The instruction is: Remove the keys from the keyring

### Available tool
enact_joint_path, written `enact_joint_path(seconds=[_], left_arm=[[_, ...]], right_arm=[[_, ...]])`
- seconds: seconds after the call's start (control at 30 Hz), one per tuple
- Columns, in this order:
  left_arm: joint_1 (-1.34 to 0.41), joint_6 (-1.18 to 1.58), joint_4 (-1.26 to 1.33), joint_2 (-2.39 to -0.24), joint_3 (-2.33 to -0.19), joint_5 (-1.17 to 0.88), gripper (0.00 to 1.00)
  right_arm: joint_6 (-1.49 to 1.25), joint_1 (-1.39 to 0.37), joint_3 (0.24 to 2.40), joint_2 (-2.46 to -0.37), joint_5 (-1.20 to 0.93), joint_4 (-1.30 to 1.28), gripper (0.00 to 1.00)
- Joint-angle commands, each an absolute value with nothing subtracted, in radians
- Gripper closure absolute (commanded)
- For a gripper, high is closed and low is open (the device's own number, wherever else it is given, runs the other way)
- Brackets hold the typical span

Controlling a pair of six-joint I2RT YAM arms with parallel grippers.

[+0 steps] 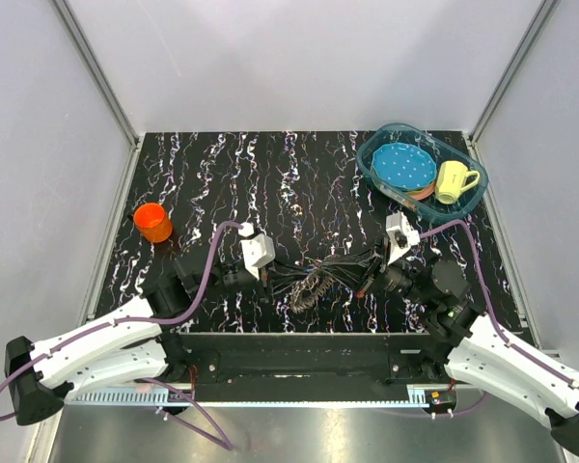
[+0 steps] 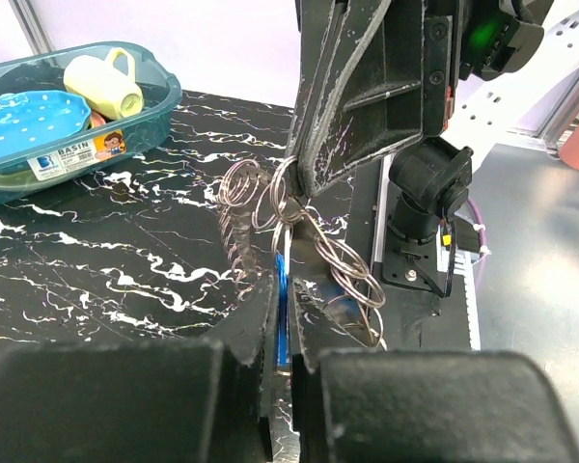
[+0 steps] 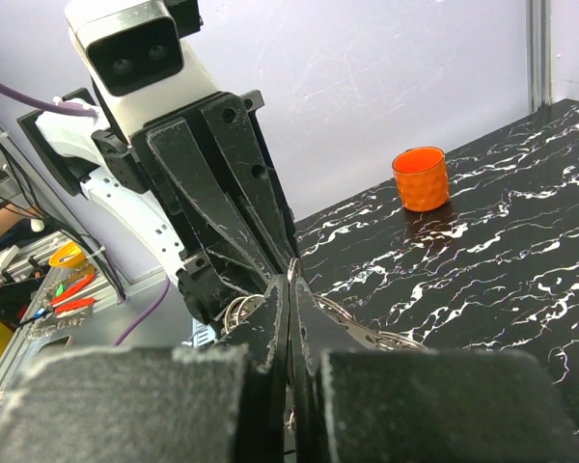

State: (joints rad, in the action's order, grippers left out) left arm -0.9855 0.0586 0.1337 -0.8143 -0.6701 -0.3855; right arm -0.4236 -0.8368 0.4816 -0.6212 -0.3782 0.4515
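Note:
Both grippers meet over the middle of the table. In the left wrist view my left gripper (image 2: 285,282) is shut on the small blue-headed piece (image 2: 284,289), which stands on edge between its pads. Above it, my right gripper's fingers (image 2: 352,116) pinch the thin wire keyring (image 2: 291,204), from which more linked wire loops (image 2: 352,265) hang. In the right wrist view my right gripper (image 3: 291,280) is shut on that keyring (image 3: 291,270), facing the left fingers (image 3: 222,193). From above, the bunch of grey wire loops (image 1: 309,289) hangs between the two grippers.
A blue oval basin (image 1: 371,166) at the back right holds a blue dotted plate (image 1: 403,166) and a yellow cup (image 1: 454,180). An orange cup (image 1: 153,223) stands at the left of the black marbled table. The table's near edge runs just in front of the wire loops.

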Motion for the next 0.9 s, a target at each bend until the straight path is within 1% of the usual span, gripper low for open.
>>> enact_joint_path(seconds=[0.0, 0.07, 0.13, 0.2, 0.33, 0.53, 0.67, 0.87], left_arm=[[-0.988, 0.069, 0.112, -0.784, -0.666, -0.328, 0.88], [-0.988, 0.058, 0.072, -0.770, -0.692, -0.289, 0.75], [-0.988, 0.029, 0.023, -0.750, -0.712, -0.261, 0.69], [-0.986, 0.008, 0.003, -0.736, -0.748, -0.229, 0.66], [-0.988, -0.026, -0.057, -0.745, -0.830, -0.241, 0.64], [-0.988, -0.014, -0.057, -0.801, -0.917, -0.395, 0.63], [-0.988, -0.003, -0.022, -0.818, -0.911, -0.503, 0.63], [-0.988, 0.052, 0.018, -0.827, -0.893, -0.552, 0.62]], right_arm=[[-0.399, -0.836, 0.525, -0.609, -0.362, 0.560, 1.00], [-0.388, -0.836, 0.529, -0.607, -0.377, 0.536, 1.00], [-0.385, -0.838, 0.535, -0.603, -0.385, 0.516, 1.00], [-0.380, -0.836, 0.543, -0.604, -0.396, 0.485, 1.00], [-0.387, -0.836, 0.554, -0.623, -0.455, 0.489, 1.00], [-0.396, -0.836, 0.549, -0.635, -0.531, 0.541, 1.00], [-0.403, -0.838, 0.534, -0.624, -0.557, 0.589, 1.00], [-0.391, -0.838, 0.514, -0.595, -0.563, 0.627, 1.00]])
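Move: The blue key is already pinched at the left fingertips, practically at the hand point. The right fingertips pinch the wire keyring just past it, so the key lies about 2 cm left of the right hand, 1 cm back and some 3 cm below. The coiled keyring spreads around both, its middle roughly 3 cm right and 2 cm back of the left hand, at about the same height. The blue key is let go as the left fingers open to roughly a third and draw off about 2 cm left, slightly forward. The left hand then rises about 6 cm and swings back some 3 cm, easing right again, still open around the key. The right hand keeps its pinch on the keyring, carrying it about 3 cm back and slightly up with a small turn. ##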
